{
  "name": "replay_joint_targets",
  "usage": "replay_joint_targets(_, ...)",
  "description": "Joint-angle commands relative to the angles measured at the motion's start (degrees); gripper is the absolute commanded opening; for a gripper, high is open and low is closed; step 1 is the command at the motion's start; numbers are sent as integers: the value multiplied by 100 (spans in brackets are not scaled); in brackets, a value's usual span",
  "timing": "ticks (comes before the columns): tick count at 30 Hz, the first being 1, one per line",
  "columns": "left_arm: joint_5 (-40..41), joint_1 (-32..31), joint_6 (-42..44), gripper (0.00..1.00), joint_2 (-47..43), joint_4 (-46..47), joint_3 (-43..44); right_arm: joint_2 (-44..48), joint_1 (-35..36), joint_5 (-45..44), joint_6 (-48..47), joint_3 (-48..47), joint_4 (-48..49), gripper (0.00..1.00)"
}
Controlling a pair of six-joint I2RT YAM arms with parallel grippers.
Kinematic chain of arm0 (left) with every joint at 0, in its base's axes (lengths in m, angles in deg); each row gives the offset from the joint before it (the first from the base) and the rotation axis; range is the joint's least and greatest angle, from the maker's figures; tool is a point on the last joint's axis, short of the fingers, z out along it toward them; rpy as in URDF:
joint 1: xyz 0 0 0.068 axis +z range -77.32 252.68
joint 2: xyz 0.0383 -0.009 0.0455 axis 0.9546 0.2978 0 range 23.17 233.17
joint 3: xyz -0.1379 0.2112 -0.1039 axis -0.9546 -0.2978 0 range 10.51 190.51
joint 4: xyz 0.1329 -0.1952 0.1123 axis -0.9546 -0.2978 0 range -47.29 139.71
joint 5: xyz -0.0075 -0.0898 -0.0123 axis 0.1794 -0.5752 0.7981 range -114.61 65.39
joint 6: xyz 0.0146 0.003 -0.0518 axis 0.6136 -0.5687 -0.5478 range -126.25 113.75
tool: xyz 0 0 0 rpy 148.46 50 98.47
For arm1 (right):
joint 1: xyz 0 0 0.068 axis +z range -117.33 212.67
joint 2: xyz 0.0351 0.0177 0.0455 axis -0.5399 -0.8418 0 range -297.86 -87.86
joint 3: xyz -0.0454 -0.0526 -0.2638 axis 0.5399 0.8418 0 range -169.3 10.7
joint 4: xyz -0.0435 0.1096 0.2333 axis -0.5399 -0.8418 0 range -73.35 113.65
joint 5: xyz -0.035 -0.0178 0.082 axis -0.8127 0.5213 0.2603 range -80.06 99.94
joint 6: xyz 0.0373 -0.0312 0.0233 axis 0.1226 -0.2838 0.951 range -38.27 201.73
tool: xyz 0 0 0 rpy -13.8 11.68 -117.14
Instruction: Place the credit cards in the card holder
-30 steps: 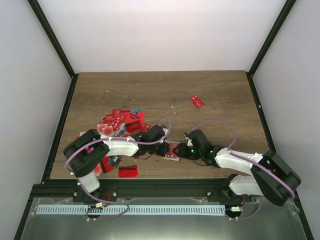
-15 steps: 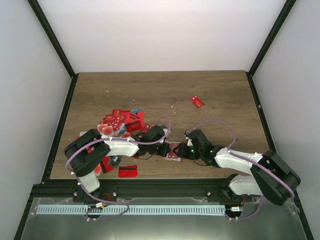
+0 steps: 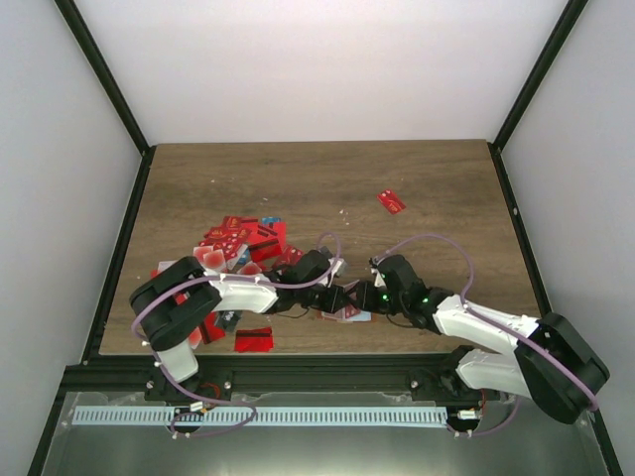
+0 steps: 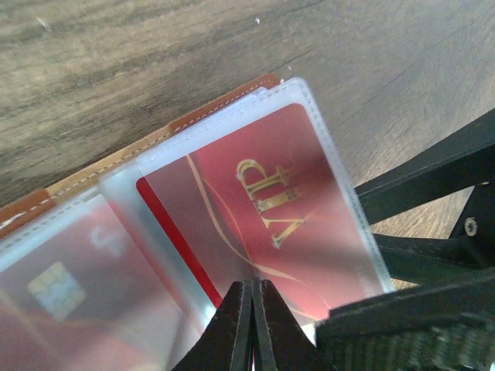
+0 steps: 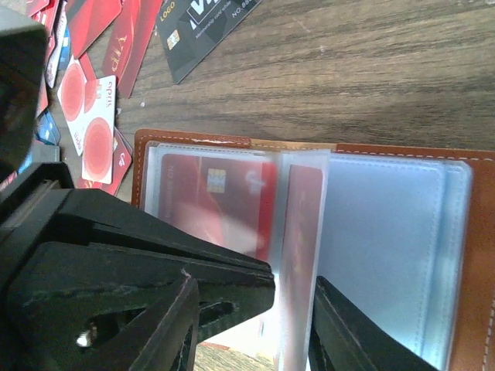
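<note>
The brown card holder lies open on the table near the front edge, between both grippers. Its brown edge frames clear sleeves. One sleeve holds a red VIP card and stands lifted; my left gripper is shut against its face. My right gripper stands open, one finger on each side of that upright sleeve. Another sleeve shows a red chip card. A heap of mostly red credit cards lies left of the holder.
A lone red card lies far right of the heap. Another red card sits by the front edge. A black card and white cards with red blotches lie just beyond the holder. My arms meet at the front.
The right arm has raised its gripper slightly over the holder, and its jaws narrowed slightly. The left gripper stays shut but has moved closer to the right one.
</note>
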Motion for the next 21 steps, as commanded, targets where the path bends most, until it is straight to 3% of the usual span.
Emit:
replay_joint_targets(1,337,-14,4,4,-527,-257,16,-2,-2,137,-116,-303,-49,40)
replay_joint_targets(10,1470,149,154,9,-1647,-1312,-301,-478,48,584,-76,-497,309,40)
replay_joint_targets(21,2680,888,202,37,-3334,-2620,-1158,-1562,565,888,-224,-1504,663,39)
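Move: The left hand, shut, is low over the middle of the open card holder; the white card with a red circle lies some 18 cm to its left and 3 cm ahead, the black card about 7 cm left and 9 cm ahead, the red card 12 cm left and 9 cm ahead, all roughly 3 cm below. The holder's raised page stands at the right hand's fingers, about 1 cm ahead; the holder's middle is 2 cm left, level with it, some 4 cm below. Left hand rises and swings some 12 cm left towards the cards, opening; right sweeps 6 cm left across the holder. ##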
